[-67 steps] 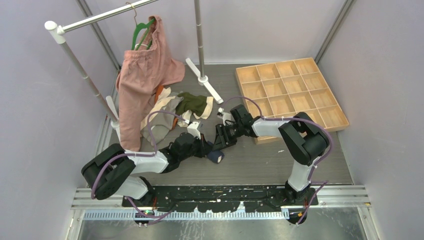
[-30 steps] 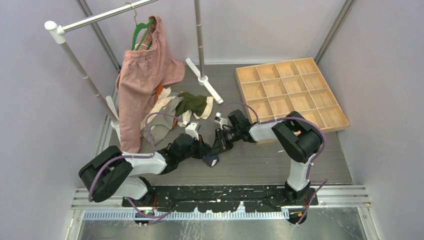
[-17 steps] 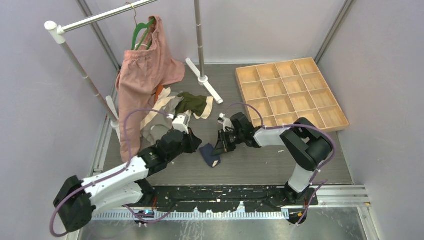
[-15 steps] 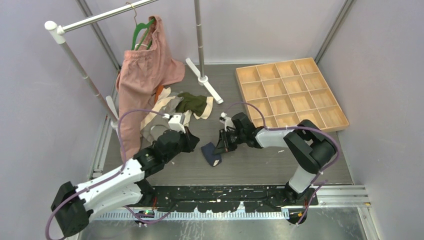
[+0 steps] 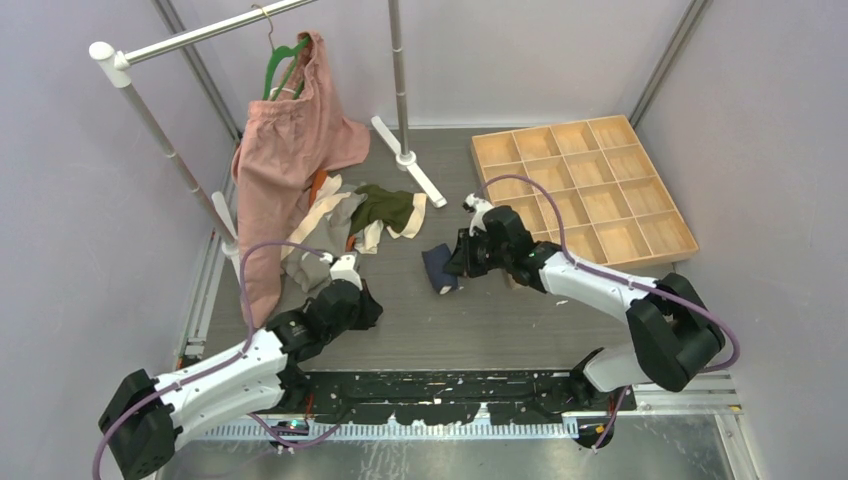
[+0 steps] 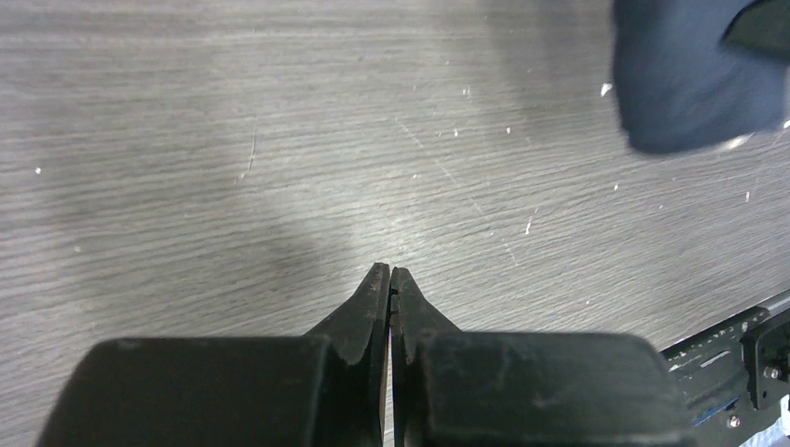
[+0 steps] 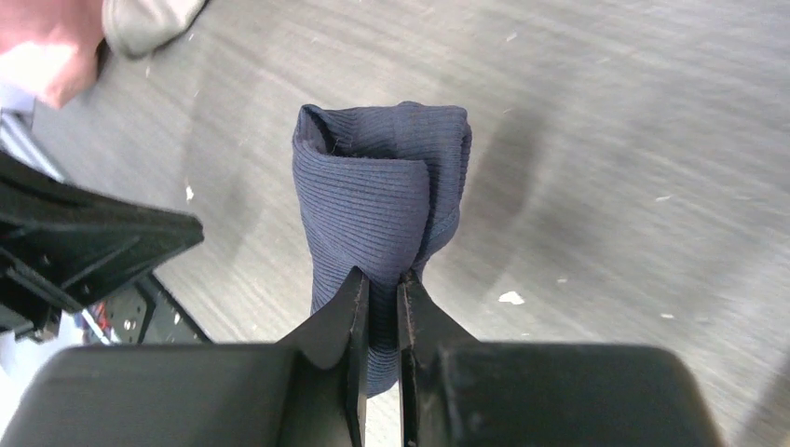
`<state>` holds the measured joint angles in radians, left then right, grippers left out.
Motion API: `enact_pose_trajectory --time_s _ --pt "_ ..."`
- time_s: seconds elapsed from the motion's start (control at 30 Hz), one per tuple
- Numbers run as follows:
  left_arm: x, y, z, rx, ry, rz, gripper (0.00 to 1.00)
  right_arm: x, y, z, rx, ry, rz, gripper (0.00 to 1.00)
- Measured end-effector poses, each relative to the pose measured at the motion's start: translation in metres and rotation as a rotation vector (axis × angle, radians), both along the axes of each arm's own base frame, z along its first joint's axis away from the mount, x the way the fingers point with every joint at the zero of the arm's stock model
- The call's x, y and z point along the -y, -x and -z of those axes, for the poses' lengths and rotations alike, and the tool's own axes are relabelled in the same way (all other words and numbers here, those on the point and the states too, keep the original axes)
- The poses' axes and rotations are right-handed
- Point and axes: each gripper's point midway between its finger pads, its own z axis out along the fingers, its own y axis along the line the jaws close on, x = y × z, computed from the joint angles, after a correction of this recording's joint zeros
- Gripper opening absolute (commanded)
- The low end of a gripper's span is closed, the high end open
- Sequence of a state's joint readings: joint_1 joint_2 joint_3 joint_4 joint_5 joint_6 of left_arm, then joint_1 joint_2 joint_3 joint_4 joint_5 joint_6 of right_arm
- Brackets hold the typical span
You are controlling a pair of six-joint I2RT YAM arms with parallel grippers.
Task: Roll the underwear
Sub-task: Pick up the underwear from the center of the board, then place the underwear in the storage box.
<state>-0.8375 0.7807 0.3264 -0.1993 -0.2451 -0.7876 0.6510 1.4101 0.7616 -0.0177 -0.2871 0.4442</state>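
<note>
A rolled navy underwear (image 7: pixel 382 196) is pinched in my right gripper (image 7: pixel 382 279), which is shut on its lower part. From above, the navy roll (image 5: pixel 438 268) hangs at my right gripper (image 5: pixel 457 262), mid-table, left of the wooden tray. My left gripper (image 6: pixel 389 270) is shut with nothing in it, low over bare table. It sits near-left of the roll (image 6: pixel 694 84). In the top view my left gripper (image 5: pixel 362 305) is well apart from the roll. Several loose underwear lie in a pile at the back left, among them an olive green one (image 5: pixel 385 207) and a grey one (image 5: pixel 312 265).
A wooden tray (image 5: pixel 585 185) of square compartments lies at the back right. A clothes rack (image 5: pixel 130 60) stands at the left, with a large pink garment (image 5: pixel 285 170) on a green hanger. The rack's white foot (image 5: pixel 410 165) rests behind the pile.
My right gripper lifted the navy roll and carried it back and right, toward the tray. My left arm pulled back toward the near left and stayed shut.
</note>
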Motion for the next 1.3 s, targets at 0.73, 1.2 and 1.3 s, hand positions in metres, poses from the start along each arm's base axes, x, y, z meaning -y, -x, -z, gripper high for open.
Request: enact_pose_trajectory --time_s 0.73,1.2,1.3 --pt "0.006 0.010 0.027 -0.105 -0.025 0.025 0.45 0.153 -0.246 -0.096 0.225 0.039 0.531 0.01" --pt "0.011 0.009 0.031 -0.119 -0.016 0.027 0.50 0.166 -0.335 -0.061 0.255 0.101 0.424 0.01" --pt "0.010 0.008 0.031 -0.117 -0.019 0.022 0.51 0.166 -0.343 -0.047 0.237 0.096 0.411 0.01"
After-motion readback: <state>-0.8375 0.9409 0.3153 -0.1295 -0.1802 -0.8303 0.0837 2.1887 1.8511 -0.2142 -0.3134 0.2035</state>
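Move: The right hand already holds the folded underwear aloft. The sorting box's far-left corner compartment lies about 35 cm ahead of it, 13 cm right and 8 cm below. The box's middle is some 19 cm ahead and 37 cm right; the rack foot about 31 cm ahead, 13 cm left; the olive garment 17 cm ahead, 18 cm left. From the left hand that compartment is roughly 45 cm ahead, 36 cm right. Right hand carries pinched underwear about 35 cm forward, 15 cm right, towards the corner compartment; left fingers open halfway. ##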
